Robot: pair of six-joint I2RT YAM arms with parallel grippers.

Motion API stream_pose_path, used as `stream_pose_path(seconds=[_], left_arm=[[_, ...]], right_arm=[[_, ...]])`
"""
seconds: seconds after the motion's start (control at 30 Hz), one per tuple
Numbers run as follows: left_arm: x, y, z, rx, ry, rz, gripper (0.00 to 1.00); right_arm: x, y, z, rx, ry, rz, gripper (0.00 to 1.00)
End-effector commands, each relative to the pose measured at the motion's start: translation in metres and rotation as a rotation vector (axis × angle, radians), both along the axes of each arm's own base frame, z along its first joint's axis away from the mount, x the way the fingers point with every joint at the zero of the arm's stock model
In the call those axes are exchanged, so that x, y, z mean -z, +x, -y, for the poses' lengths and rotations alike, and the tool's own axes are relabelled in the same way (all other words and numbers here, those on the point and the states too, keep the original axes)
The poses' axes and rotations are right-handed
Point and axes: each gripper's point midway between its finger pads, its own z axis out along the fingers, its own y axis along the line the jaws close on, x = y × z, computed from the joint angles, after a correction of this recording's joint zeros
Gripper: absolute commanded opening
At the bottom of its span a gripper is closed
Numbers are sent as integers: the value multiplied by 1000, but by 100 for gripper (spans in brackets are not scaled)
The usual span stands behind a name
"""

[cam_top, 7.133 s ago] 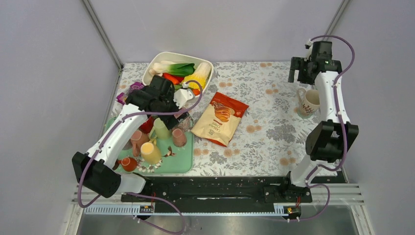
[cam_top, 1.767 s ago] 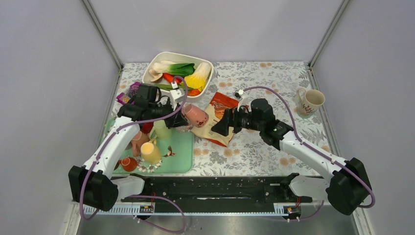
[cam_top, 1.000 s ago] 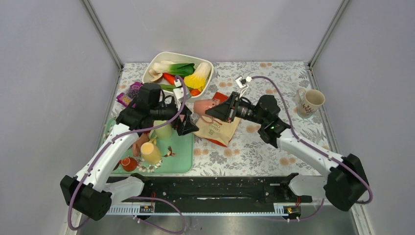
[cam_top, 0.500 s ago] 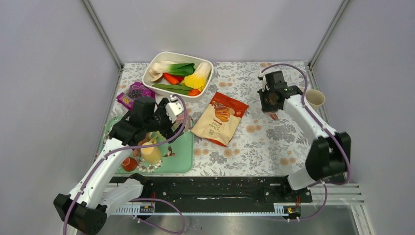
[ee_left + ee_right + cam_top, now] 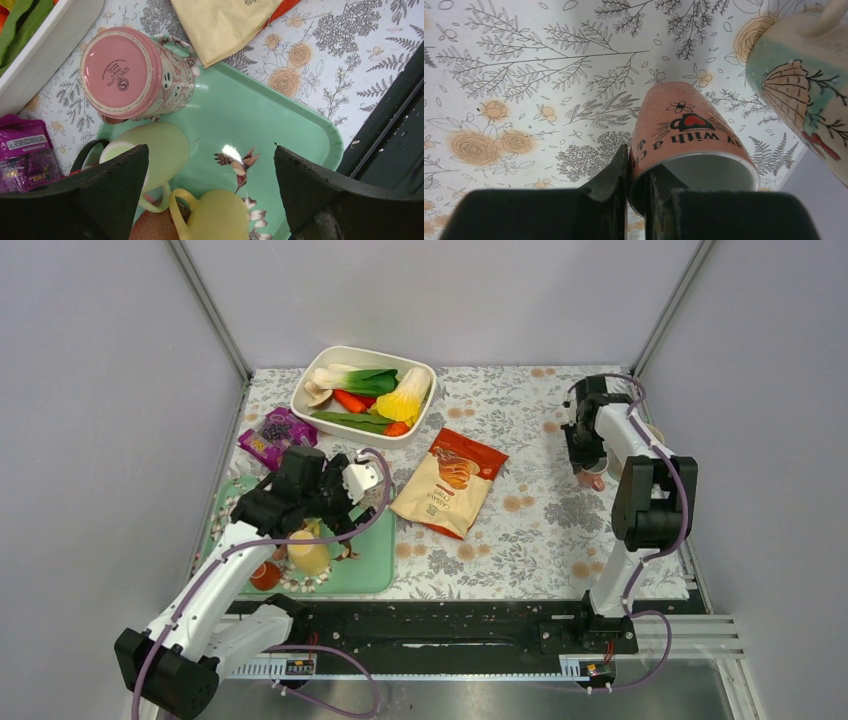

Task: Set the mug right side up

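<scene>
A salmon mug (image 5: 684, 130) with black lettering and a red heart hangs mouth up in my right gripper (image 5: 639, 165), which is shut on its rim, one finger inside and one outside. In the top view that gripper (image 5: 590, 470) is at the far right of the table, with the mug (image 5: 595, 481) low over the cloth; I cannot tell whether its base touches. My left gripper (image 5: 210, 150) stands wide open over the green tray (image 5: 280, 115), holding nothing. Below it a pink mug (image 5: 132, 75) stands bottom up at the tray's corner.
A cream flowered mug (image 5: 804, 80) stands upright just right of the held mug. The tray also holds a pale green mug (image 5: 155, 145), a yellow mug (image 5: 222, 217) and an orange dotted one. A chips bag (image 5: 450, 480), a white vegetable bowl (image 5: 330, 352) and a purple packet (image 5: 268, 435) lie nearby.
My right arm has carried the salmon mug from mid-table to the far right and brought it down, mouth up, beside the cream mug. My left gripper opened fully and drew back over the tray.
</scene>
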Motion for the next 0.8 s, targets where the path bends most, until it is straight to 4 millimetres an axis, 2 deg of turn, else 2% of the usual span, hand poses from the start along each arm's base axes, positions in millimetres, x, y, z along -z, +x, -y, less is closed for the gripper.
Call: stream_pose_path(seconds=[0.0,0.03,0.2,0.3,0.4,0.53,0.77], left_arm=[[-4,8,-2,1,22,23,99],[-5,9,-1,1,21,22,99],[-6,14,1,1,34,-10,99],[-7,23,-1,-23,65,-23,99],[-11,36,-5,-48,96,-7,99],[-18,55,-15,-89,117,2,99],[-34,97,-43,-143,112,26,99]], right_arm=[[-2,12,7,10,71,24,0],[0,14,8,12,74,25,0],[7,17,7,33,109,17,14],[12,14,7,34,109,4,26],[11,13,7,39,110,5,42],[-2,13,6,46,113,36,55],[-42,12,-6,44,157,125,79]])
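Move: Your right hand holds the small pink mug by its rim; its spot on the table is about 4 cm to the right and 8 cm below, with the white mug roughly 5 cm ahead, 12 cm right and 3 cm lower. From the left hand, the upturned patterned pink mug stands some 12 cm ahead, 5 cm right and 12 cm below. The green mug is about 6 cm ahead and 1 cm left, the yellow one 4 cm back and 7 cm left, both around 13 cm below. Lower the small pink mug about 2 cm to the table with the right hand, easing slightly right, then hold there and open the fingers wide on either side of the rim, starting to rise at the end. Meanwhile sink the open left gripper a centimetre, then bring it about 7 cm forward and half as far left, rising slightly, towards the patterned pink mug. ##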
